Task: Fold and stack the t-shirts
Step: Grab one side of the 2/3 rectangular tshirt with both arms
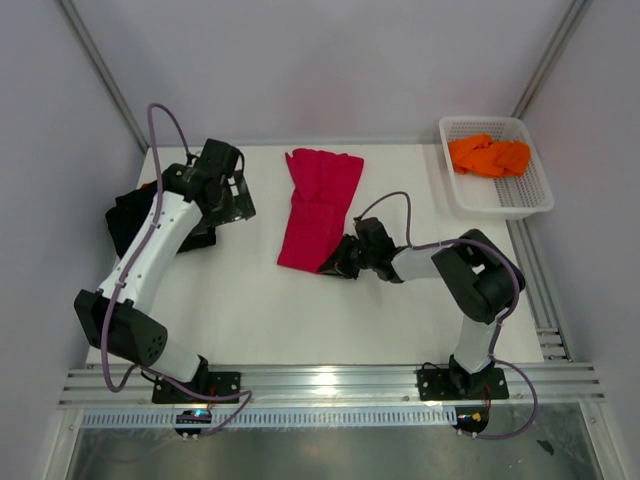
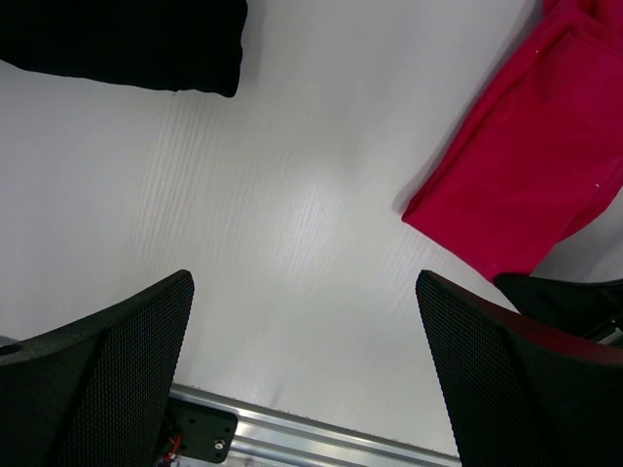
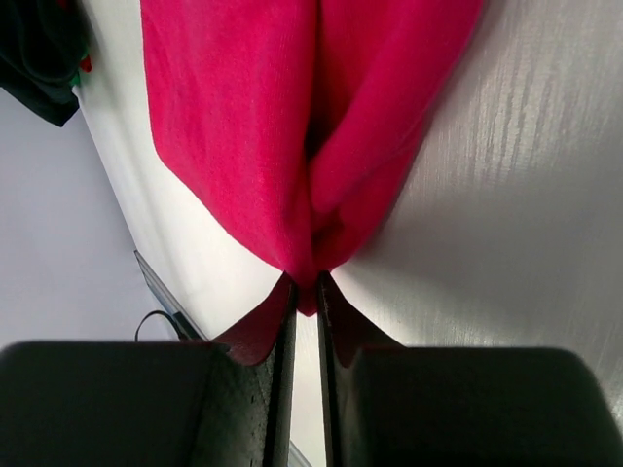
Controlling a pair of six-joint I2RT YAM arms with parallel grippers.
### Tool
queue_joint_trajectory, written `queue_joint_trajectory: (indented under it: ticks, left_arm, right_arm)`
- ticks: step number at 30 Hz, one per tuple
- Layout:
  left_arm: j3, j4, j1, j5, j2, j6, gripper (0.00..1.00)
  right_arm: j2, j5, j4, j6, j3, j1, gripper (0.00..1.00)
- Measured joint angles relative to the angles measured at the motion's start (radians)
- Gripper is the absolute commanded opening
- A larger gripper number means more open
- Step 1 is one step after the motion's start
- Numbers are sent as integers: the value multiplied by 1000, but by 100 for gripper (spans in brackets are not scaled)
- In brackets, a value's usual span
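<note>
A crimson-red t-shirt [image 1: 320, 205] lies folded lengthwise in the middle of the table, running from the far side toward me. My right gripper [image 1: 342, 260] is at its near right corner, and in the right wrist view the jaws are shut on the crimson-red t-shirt [image 3: 282, 146] with its edge pinched between them. A black t-shirt [image 1: 128, 218] lies at the left edge, partly under my left arm. My left gripper [image 1: 228, 195] hovers open over bare table between the black t-shirt [image 2: 127, 44] and the crimson one [image 2: 526, 185]. An orange t-shirt [image 1: 488, 155] is bunched in the basket.
A white mesh basket [image 1: 505, 195] stands at the far right corner. An aluminium rail [image 1: 330, 380] runs along the near table edge. Grey walls and frame posts close in the left, far and right sides.
</note>
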State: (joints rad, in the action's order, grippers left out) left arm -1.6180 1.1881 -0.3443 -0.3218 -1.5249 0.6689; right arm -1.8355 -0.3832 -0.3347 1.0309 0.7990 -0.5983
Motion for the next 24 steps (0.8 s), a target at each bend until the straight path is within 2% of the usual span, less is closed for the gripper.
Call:
queue_joint_trajectory:
  ticks: [5,12,19,24]
  left_arm:
    - [70,-1,0,1,32,3,99]
    - [68,-3,1,2,25,-2,99]
    - [12,-7,1,11,-32,-16,99]
    - [2,-8,3,30,-64,-19,99]
  right_arm:
    - [0,0,-2,0,0,0,8]
    - [35,-19,21,-19,-22,-3,7]
    - [206,-30,207,-145,-51,-73,6]
    - [356,-42,335,-204,-158,-100,6]
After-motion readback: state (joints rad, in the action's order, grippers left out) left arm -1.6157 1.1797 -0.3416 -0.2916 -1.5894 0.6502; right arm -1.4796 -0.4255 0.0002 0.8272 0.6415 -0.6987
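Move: The right hand already has the shirt's near right corner between its fingers, a couple of centimetres off the table; the middle of the red t-shirt lies about 15 cm ahead and 1 cm left of it. The shirt's near left corner is some 12 cm to its left and 1 cm ahead. From the raised, open left hand the shirt's middle is roughly 13 cm ahead, 21 cm to the right and 22 cm below. Still pinching the near right corner, the right hand pulls back about 10 cm, swinging some 15 degrees counter-clockwise. ##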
